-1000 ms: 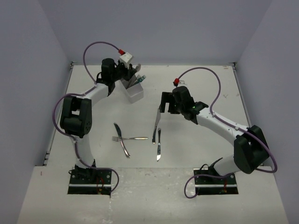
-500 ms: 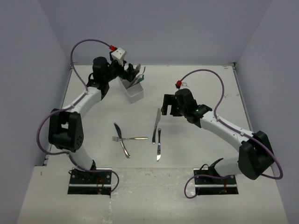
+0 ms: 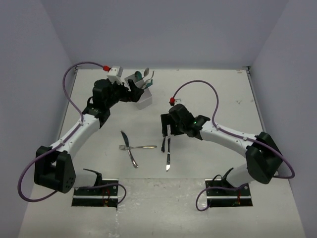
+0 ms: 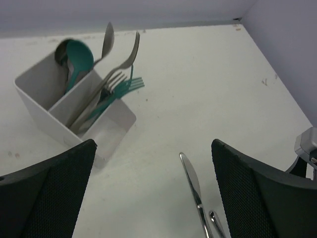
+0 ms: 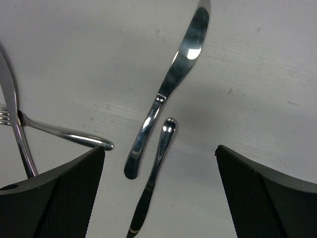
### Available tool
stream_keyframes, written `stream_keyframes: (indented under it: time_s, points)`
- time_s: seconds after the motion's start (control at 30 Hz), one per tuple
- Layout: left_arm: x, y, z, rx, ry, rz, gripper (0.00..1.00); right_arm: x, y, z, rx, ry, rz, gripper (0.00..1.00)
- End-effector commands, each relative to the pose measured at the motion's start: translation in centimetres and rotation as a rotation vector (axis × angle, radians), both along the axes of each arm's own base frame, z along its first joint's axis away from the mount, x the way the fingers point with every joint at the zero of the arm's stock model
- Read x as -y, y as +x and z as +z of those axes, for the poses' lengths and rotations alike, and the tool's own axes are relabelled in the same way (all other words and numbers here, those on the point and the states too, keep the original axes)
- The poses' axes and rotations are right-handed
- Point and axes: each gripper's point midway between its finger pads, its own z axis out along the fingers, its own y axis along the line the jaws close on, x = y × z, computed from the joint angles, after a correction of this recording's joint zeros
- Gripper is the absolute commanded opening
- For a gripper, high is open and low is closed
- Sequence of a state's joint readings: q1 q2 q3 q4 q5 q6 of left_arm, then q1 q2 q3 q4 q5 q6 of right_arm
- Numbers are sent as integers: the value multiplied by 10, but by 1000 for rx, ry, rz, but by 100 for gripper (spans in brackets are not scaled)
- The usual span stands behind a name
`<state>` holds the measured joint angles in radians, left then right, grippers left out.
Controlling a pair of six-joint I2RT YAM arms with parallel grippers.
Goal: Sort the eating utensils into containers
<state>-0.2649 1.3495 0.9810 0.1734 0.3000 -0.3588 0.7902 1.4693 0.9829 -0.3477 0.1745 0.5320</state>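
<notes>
The white containers stand at the back left. Teal and silver spoons and forks lean in two compartments. My left gripper hangs open beside the containers, holding nothing. Two silver knives lie side by side mid-table. My right gripper hovers open right above them, its fingers apart on either side. A silver fork crosses another knife to the left.
Purple walls close the table on three sides. The arm bases are bolted at the near edge. Bare white table lies to the right of the knives and behind the right arm.
My left gripper has opened and drawn back from over the containers toward the left. My right gripper has moved nearer and leftward, down over the two knives.
</notes>
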Motion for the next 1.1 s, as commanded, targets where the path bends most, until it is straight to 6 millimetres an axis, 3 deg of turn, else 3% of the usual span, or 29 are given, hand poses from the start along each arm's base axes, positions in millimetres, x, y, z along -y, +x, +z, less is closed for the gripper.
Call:
stream_keyframes:
  time_s: [0.0, 0.07, 0.23, 0.43, 0.6, 0.83, 0.9, 0.93, 1.07]
  points:
    - [-2, -27, -24, -125, -22, 63, 100, 8, -21, -16, -98, -63, -66, 94]
    - [-5, -36, -40, -165, 8, 91, 100, 12, -38, -32, -139, -104, -58, 93]
    - [-5, -49, -46, -175, 15, 86, 100, 15, -58, -57, -200, -176, -38, 89]
    - [-4, -52, -45, -172, 14, 85, 100, 5, -62, -67, -217, -181, -30, 82]
    - [-9, -52, -45, -165, 38, 102, 100, 9, -61, -87, -235, -249, -60, 73]
    - [-11, -48, -39, -141, 54, 109, 100, 9, -61, -96, -224, -297, -44, 65]
    - [-13, -48, -38, -139, 60, 114, 100, 14, -62, -98, -225, -326, -54, 53]
    - [-14, -51, -44, -165, 72, 117, 100, 17, -62, -99, -214, -341, -62, 38]
    - [-16, -50, -43, -159, 81, 122, 100, 21, -66, -101, -191, -350, 20, 15]
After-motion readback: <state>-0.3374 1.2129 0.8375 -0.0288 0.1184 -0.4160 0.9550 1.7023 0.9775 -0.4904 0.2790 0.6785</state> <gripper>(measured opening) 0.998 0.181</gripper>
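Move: The right hand, open and empty, is going for the knife nearest the bases, whose middle lies about 8 cm back, 2 cm to its left and 10 cm below. The second knife is directly below this hand and 3 cm left, its handle end beside the first one's. The crossed pair is off to the left: the fork 15 cm left and 5 cm back, its knife 19 cm left and 6 cm back. From the left hand, the aimed-at knife is some 22 cm back, 15 cm right and 25 cm below. The right hand sinks some 9 cm while drawing back about 6 cm towards the nearest knife, tipping its fingers about 20 degrees closer to straight down, then hovers just above the table and closes, pinching that knife across the handle close to the blade, beside the second knife's handle. Meanwhile the empty left hand, fingers still wide open, drops about 6 cm and draws back 5 cm, away from the container, tilts slightly downward and then all but waits. ##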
